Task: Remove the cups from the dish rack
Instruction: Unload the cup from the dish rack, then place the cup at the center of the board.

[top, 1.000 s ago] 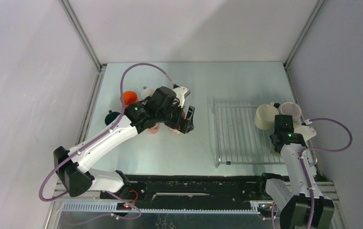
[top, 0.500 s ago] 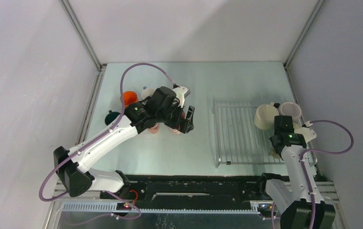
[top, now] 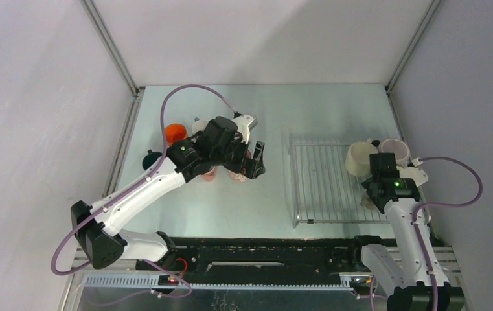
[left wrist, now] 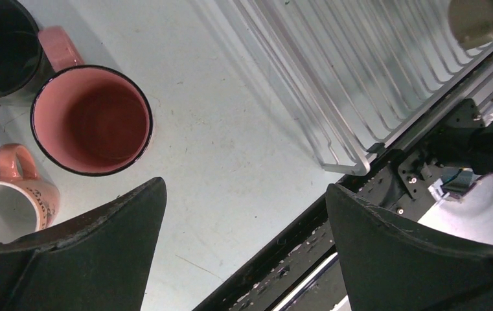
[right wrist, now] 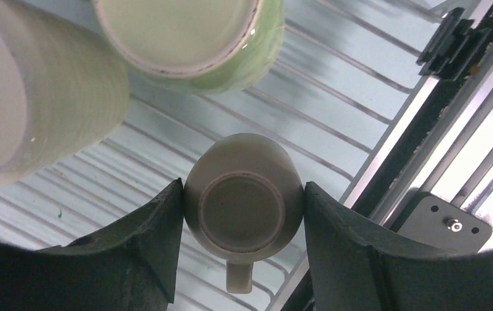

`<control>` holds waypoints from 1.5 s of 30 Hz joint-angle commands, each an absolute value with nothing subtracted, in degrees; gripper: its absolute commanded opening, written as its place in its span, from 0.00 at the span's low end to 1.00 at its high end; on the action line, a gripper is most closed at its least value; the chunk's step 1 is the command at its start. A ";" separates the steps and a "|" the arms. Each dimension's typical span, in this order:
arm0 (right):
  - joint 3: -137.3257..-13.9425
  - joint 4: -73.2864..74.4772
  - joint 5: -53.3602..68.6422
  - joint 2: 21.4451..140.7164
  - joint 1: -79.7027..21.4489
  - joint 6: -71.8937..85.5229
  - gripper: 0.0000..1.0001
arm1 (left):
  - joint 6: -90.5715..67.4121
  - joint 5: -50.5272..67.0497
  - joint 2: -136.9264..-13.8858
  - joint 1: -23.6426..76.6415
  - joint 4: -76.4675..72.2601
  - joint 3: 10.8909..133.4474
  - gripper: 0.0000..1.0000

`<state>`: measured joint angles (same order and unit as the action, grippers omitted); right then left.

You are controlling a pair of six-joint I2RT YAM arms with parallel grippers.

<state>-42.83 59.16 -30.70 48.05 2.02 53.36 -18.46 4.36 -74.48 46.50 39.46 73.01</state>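
On the right the dish rack [top: 324, 188] holds three cups. My right gripper [right wrist: 243, 214] is shut on a small beige mug [right wrist: 243, 206], bottom up, over the rack's near right corner, with both fingers against its sides and its handle pointing towards the wrist. Whether that mug touches the bars I cannot tell. In the top view the right gripper [top: 376, 196] is mostly hidden under its wrist. My left gripper [top: 253, 162] hangs open with nothing in it over the table left of the rack, beside a pink mug [left wrist: 91, 120].
A large cream mug [top: 362, 158] and a pale green one [right wrist: 192, 32] stand on the rack just beyond the held mug. An orange mug [top: 175, 133], a dark teal one [top: 151, 158] and pink ones [top: 210, 173] are grouped on the table under the left arm.
The right jaws have narrowed onto the beige mug, and the right arm has shifted a little. The left arm has barely moved and its gripper stays open.
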 commanded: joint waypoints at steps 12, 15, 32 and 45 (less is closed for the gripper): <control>-53.66 63.13 -27.72 50.67 -14.59 63.71 0.36 | -26.98 11.09 -69.29 46.76 23.33 65.32 1.00; -55.08 62.74 -26.84 51.86 -16.69 65.08 0.36 | -27.76 11.79 -69.19 47.33 17.80 62.74 1.00; -63.08 52.71 -8.24 56.88 -18.41 61.98 0.36 | -42.27 17.52 -76.34 50.36 -7.73 57.73 0.90; -66.62 41.45 5.33 59.73 -18.75 62.46 0.36 | -58.54 26.02 -77.43 45.45 -27.01 51.78 0.75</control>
<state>-63.44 48.66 -0.38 59.20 -18.17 62.72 -52.56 22.59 -77.01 45.67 -17.15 52.75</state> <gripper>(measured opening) 0.671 0.772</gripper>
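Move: The right gripper already holds the khaki cup, clear of the rack; the open left gripper it goes to is about 36 cm left, 7 cm ahead and 10 cm higher. From the right hand, the cream cup stands some 15 cm ahead and 3 cm left, the green cup 8 cm ahead and 13 cm right, both slightly lower. From the left hand, the khaki cup is 36 cm right, 7 cm back, 11 cm below; the floral pink cup 7 cm left, 4 cm ahead, 16 cm below. Keep the right fingers closed on the khaki cup and carry it about 19 cm left across the rack, rising and reaching forward as you go, swinging the fingers from forward-right to forward-left. Bring the left gripper about 10 cm right and a little up to meet it, rolling some 45 degrees until its fingers point almost level to the right and narrowing them by roughly a quarter. ##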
